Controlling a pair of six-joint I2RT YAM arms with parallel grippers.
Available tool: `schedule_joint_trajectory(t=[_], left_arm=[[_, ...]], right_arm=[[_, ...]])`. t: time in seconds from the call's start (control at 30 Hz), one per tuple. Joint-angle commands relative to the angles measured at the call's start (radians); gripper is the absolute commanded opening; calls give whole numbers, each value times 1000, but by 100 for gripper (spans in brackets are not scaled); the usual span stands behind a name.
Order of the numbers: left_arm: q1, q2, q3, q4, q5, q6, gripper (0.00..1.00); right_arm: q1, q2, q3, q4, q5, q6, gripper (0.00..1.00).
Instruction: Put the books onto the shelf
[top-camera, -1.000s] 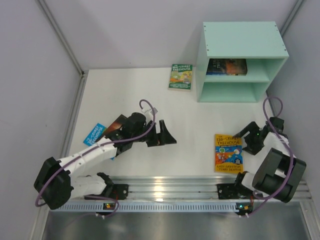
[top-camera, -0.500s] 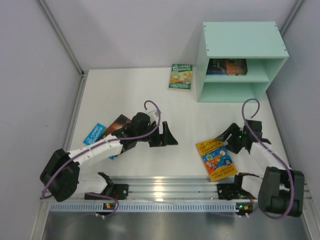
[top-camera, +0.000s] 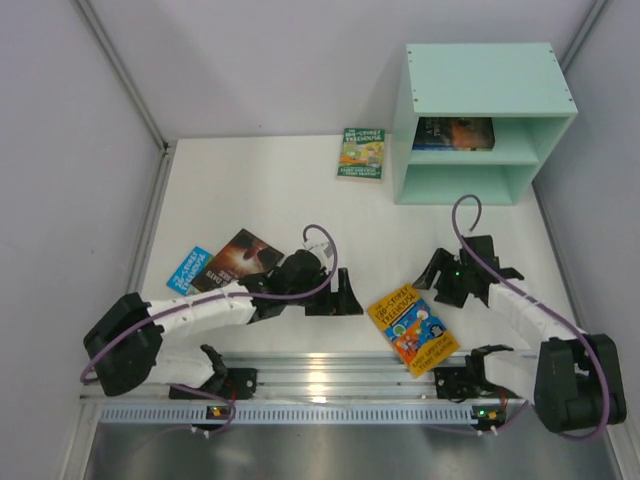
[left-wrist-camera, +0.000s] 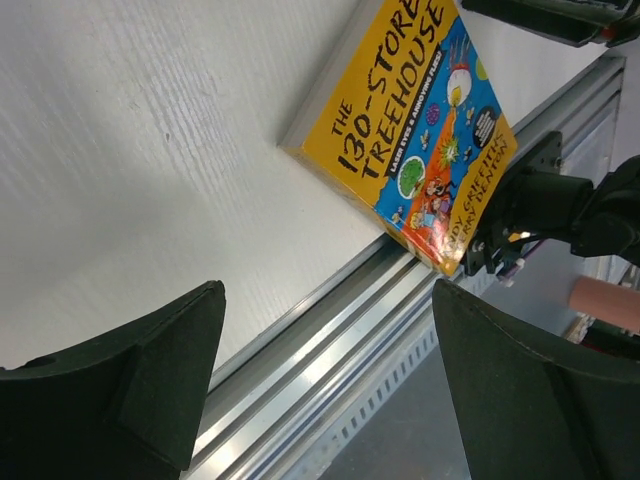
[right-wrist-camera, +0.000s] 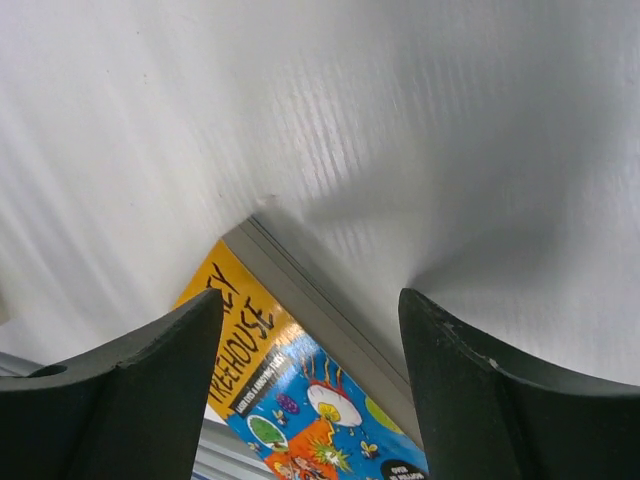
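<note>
The orange-yellow book (top-camera: 412, 328) lies tilted near the table's front, its near corner over the metal rail (top-camera: 330, 372). My right gripper (top-camera: 437, 280) hovers open at its far right edge; in the right wrist view the book (right-wrist-camera: 290, 400) shows between the spread fingers (right-wrist-camera: 130, 390). My left gripper (top-camera: 345, 295) is open just left of the book, which fills the upper part of the left wrist view (left-wrist-camera: 410, 130). A green book (top-camera: 361, 153) lies left of the mint-green shelf (top-camera: 480, 75). Dark books (top-camera: 452, 133) lie in its upper compartment. A dark brown book (top-camera: 238, 258) and a light blue book (top-camera: 187, 268) lie beside the left arm.
The shelf stands at the back right against the wall. White walls close in the table on the left, right and back. The rail with both arm bases runs along the front edge.
My right gripper has swept left and forward, sliding and turning the orange-yellow book towards the front rail. My left gripper has moved right and nearer to that book.
</note>
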Motion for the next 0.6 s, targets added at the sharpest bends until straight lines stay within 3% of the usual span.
schedule_joint_trajectory(t=[0.0, 0.1, 0.23, 0.4, 0.57], left_arm=[[-25, 40, 27, 62, -99, 64, 89], [-23, 109, 143, 26, -148, 184, 92], [-25, 249, 265, -43, -101, 217, 89], [-78, 303, 246, -30, -127, 160, 88], [-77, 390, 283, -36, -165, 252, 89]], right_arm=[[8, -112, -27, -79, 60, -7, 71], [8, -218, -49, -136, 104, 41, 73], [6, -344, -64, -267, 164, 107, 76], [6, -433, -97, -315, 158, 116, 76], [8, -577, -152, -404, 143, 243, 73]])
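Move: The 130-Storey Treehouse book lies slantwise, jutting over the table's near edge, about 15 cm to the left hand's right, 7 cm back and some 8 cm below it. From the right hand the book is roughly 6 cm to the left, 10 cm back and 3 cm below; the shelf's front foot stands some 21 cm ahead of that hand and 8 cm to its right. The dark book lies about 27 cm left of the left hand and 9 cm farther out. The left hand closes in on the Treehouse book's left end, swinging about 5 cm to the right and dropping about as much, first bulging some 4 cm forward and then easing back a little, while its open fingers tip steeper towards the table. Meanwhile the right hand, also open, draws back about 6 cm and drifts 2–3 cm right along the book's right-hand side, lifting a little and sinking again as it turns some 10 degrees clockwise, so the two hands come to face the book from opposite sides. ##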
